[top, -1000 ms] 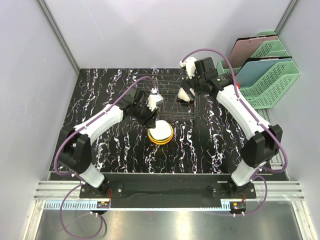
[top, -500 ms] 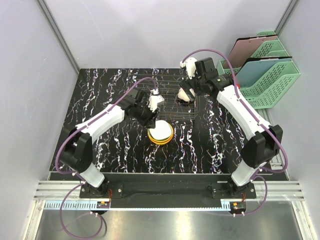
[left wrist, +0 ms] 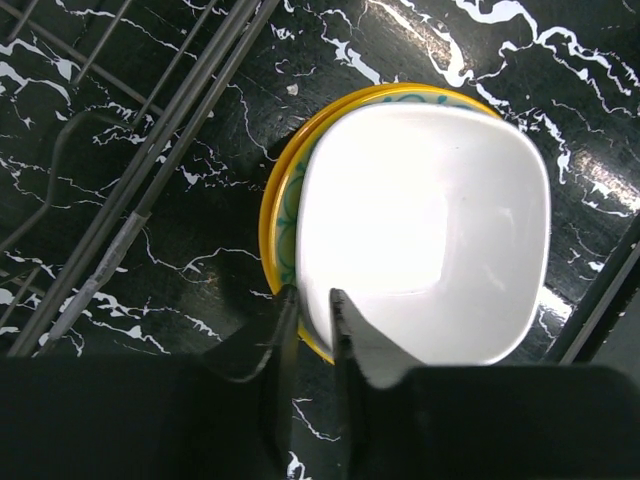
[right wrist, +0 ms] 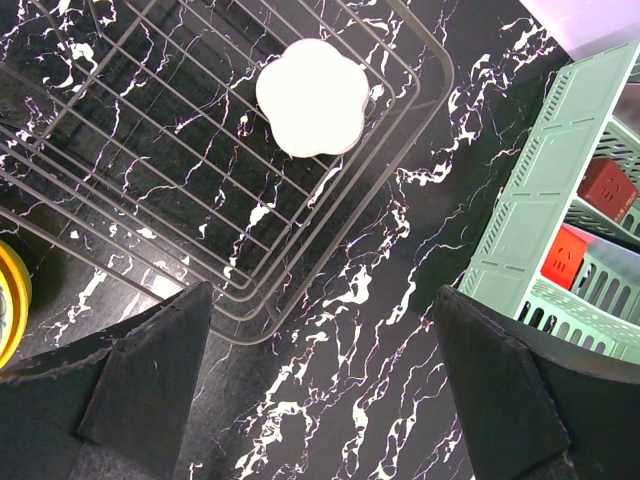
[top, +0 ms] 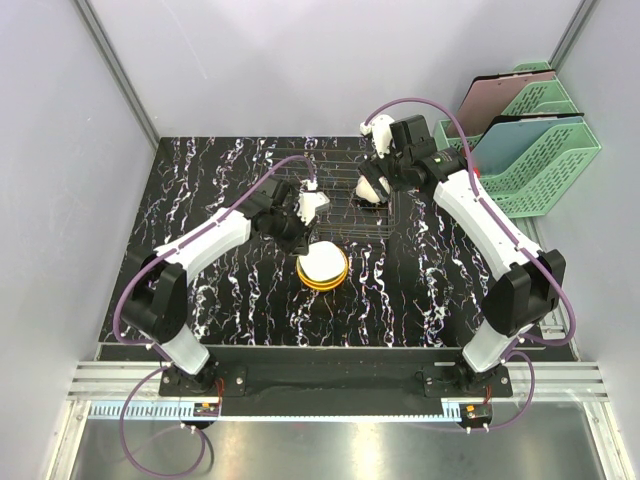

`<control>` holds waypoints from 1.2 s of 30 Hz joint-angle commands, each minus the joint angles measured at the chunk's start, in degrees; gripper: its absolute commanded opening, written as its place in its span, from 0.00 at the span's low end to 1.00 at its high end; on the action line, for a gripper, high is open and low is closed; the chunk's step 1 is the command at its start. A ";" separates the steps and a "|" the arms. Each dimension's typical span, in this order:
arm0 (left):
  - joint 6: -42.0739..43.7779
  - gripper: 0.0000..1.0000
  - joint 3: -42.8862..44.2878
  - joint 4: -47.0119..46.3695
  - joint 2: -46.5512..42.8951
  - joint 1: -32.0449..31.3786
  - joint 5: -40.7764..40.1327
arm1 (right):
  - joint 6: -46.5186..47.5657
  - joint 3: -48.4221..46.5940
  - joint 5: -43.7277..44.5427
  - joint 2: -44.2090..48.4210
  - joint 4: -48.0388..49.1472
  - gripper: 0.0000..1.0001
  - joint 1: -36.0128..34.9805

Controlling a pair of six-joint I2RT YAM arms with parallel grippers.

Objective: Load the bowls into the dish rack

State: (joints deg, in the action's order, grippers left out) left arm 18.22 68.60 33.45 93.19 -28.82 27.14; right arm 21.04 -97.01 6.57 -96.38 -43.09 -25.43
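Observation:
A white bowl (left wrist: 425, 230) lies on top of a stack with a yellow bowl (left wrist: 275, 215) and an orange one beneath it (top: 322, 281), on the table just in front of the dish rack (top: 340, 208). My left gripper (left wrist: 310, 296) is shut on the white bowl's near rim, one finger inside and one outside; in the top view it (top: 306, 238) is at the stack's back left. My right gripper (right wrist: 322, 292) is open and empty above the rack's right end (right wrist: 150, 130). A white flower-shaped bowl (right wrist: 308, 97) lies upside down in the rack. The lime green bowl is out of view.
Green mesh file trays (top: 540, 160) stand at the table's back right corner, close to my right arm; they also show in the right wrist view (right wrist: 560, 200) with red blocks inside. The rack's front wire (left wrist: 170, 130) runs just behind the stack.
The left gripper has closed at the white bowl's rim. The right arm and the bowl in the rack have not visibly moved.

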 commanded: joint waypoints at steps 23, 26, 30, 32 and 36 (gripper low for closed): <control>0.33 0.00 7.43 3.37 -1.69 -0.54 4.50 | -1.61 0.24 -2.08 0.31 1.17 1.00 0.38; -0.02 0.00 7.87 3.46 -3.09 -0.36 5.73 | -3.19 -0.10 -6.20 0.49 0.12 1.00 0.47; 0.15 0.00 8.74 2.94 -5.12 0.34 6.26 | -7.84 -1.77 -19.27 -0.56 -3.75 1.00 0.91; 0.15 0.00 9.18 2.76 -5.47 0.78 6.00 | -9.43 -2.39 -23.86 -1.44 -5.06 1.00 1.35; 0.06 0.00 10.94 1.97 -6.61 1.83 5.56 | -12.15 -3.09 -37.28 -3.20 -7.35 1.00 1.53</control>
State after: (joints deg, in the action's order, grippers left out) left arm 18.24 75.59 37.76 90.13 -28.16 30.83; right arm 13.26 -97.32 -14.26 -97.80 -47.05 -24.32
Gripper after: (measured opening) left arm 0.024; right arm 0.994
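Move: The left hand is at the stack with its fingers astride the white bowl's rim; that bowl's middle lies about 4 cm to its right, 2 cm back and 2 cm lower. The yellow-rimmed bowl sits beneath it, 3 cm right, 3 cm back and 5 cm down. The dish rack's middle is some 11 cm ahead and 4 cm right. From the right hand, the white bowl lies roughly 15 cm back, 9 cm left and 15 cm below. Straight up goes the left hand, about 6 cm and faster towards the end, after its nearly closed fingers have shut and pinched the white bowl's rim in place. Late on, the right hand, still wide open, swings some 5 cm left, 4 cm back and a little down towards the white bowl, rolling and tipping down by roughly 20 degrees in all. ##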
